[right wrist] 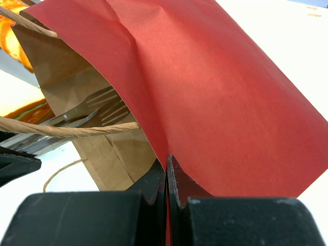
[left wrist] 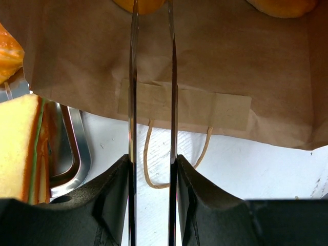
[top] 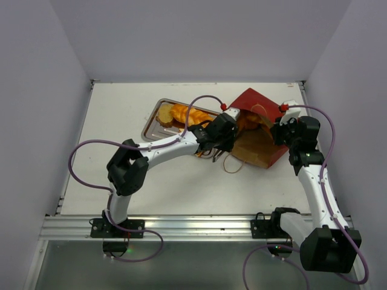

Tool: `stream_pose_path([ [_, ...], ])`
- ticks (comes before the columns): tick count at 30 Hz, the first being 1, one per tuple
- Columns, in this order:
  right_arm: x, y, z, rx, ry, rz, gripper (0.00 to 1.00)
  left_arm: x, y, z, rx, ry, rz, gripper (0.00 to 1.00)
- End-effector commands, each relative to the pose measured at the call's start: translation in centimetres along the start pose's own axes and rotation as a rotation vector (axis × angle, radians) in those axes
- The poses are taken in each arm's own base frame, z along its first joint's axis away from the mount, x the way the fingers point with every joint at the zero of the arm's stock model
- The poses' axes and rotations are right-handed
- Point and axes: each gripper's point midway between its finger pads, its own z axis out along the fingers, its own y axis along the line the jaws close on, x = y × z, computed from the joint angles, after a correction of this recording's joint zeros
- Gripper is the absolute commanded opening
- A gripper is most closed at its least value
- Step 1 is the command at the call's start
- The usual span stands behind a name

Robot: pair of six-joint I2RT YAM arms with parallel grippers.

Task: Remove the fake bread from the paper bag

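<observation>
The paper bag [top: 261, 140] lies on its side, red outside and brown inside, its mouth facing left. Orange fake bread [top: 250, 121] shows inside it, and two pieces [left wrist: 281, 5] lie at the far end of the left wrist view. More bread [top: 183, 114] rests on the metal tray [top: 152, 128]. My left gripper [top: 219, 140] is at the bag's mouth, the thin metal arms of its tongs a little apart over the brown lower wall [left wrist: 230, 61], with nothing between them. My right gripper [right wrist: 167, 164] is shut on the bag's red upper wall [right wrist: 220, 97], holding it up.
A sandwich-like slice [left wrist: 20, 148] lies in the tray's corner [left wrist: 79, 159] just left of my left fingers. A string handle [left wrist: 151, 169] loops onto the white table below the bag's lip, and another handle [right wrist: 61, 128] crosses the right wrist view. Walls enclose the table.
</observation>
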Motion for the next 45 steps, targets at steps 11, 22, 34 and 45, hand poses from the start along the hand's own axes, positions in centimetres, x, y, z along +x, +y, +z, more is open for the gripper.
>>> stream_pose_path([
  [11, -2.2, 0.1, -0.5, -0.008, -0.069, -0.016, 0.00, -2.1, -1.6, 0.0, -0.013, -0.056, 0.049, 0.43],
  [22, -2.2, 0.0, -0.6, -0.007, -0.070, -0.017, 0.00, -3.1, -1.0, 1.4, -0.107, -0.059, 0.080, 0.45],
  [34, -2.4, 0.1, -0.7, -0.011, -0.075, -0.017, 0.00, -3.5, -0.2, 2.8, -0.180, -0.062, 0.094, 0.35],
  [45, -2.4, 0.1, -0.7, -0.009, -0.076, -0.016, 0.00, -3.5, -0.2, 1.5, -0.169, -0.087, 0.126, 0.00],
])
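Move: Inside the open bag, the nearer loaf of fake bread lies about 10 cm ahead of the left hand, 9 cm to its right and 8 cm lower. The second loaf is roughly 6 cm farther right. The sandwich on the tray sits some 4 cm ahead and 10 cm to the left of the left hand. From the right hand, the nearer loaf is about 8 cm ahead, 9 cm to the left and 16 cm below. Reaching deeper into the bag with the held tongs, the left hand slides about 2 cm right, then eases roughly 2.5 cm forward and 2 cm down towards the nearer loaf, rolling some 10 degrees so its left side rises. The fingers then squeeze the tongs' arms together over that loaf. The right hand stays still, keeping its pinch on the bag's rim. ##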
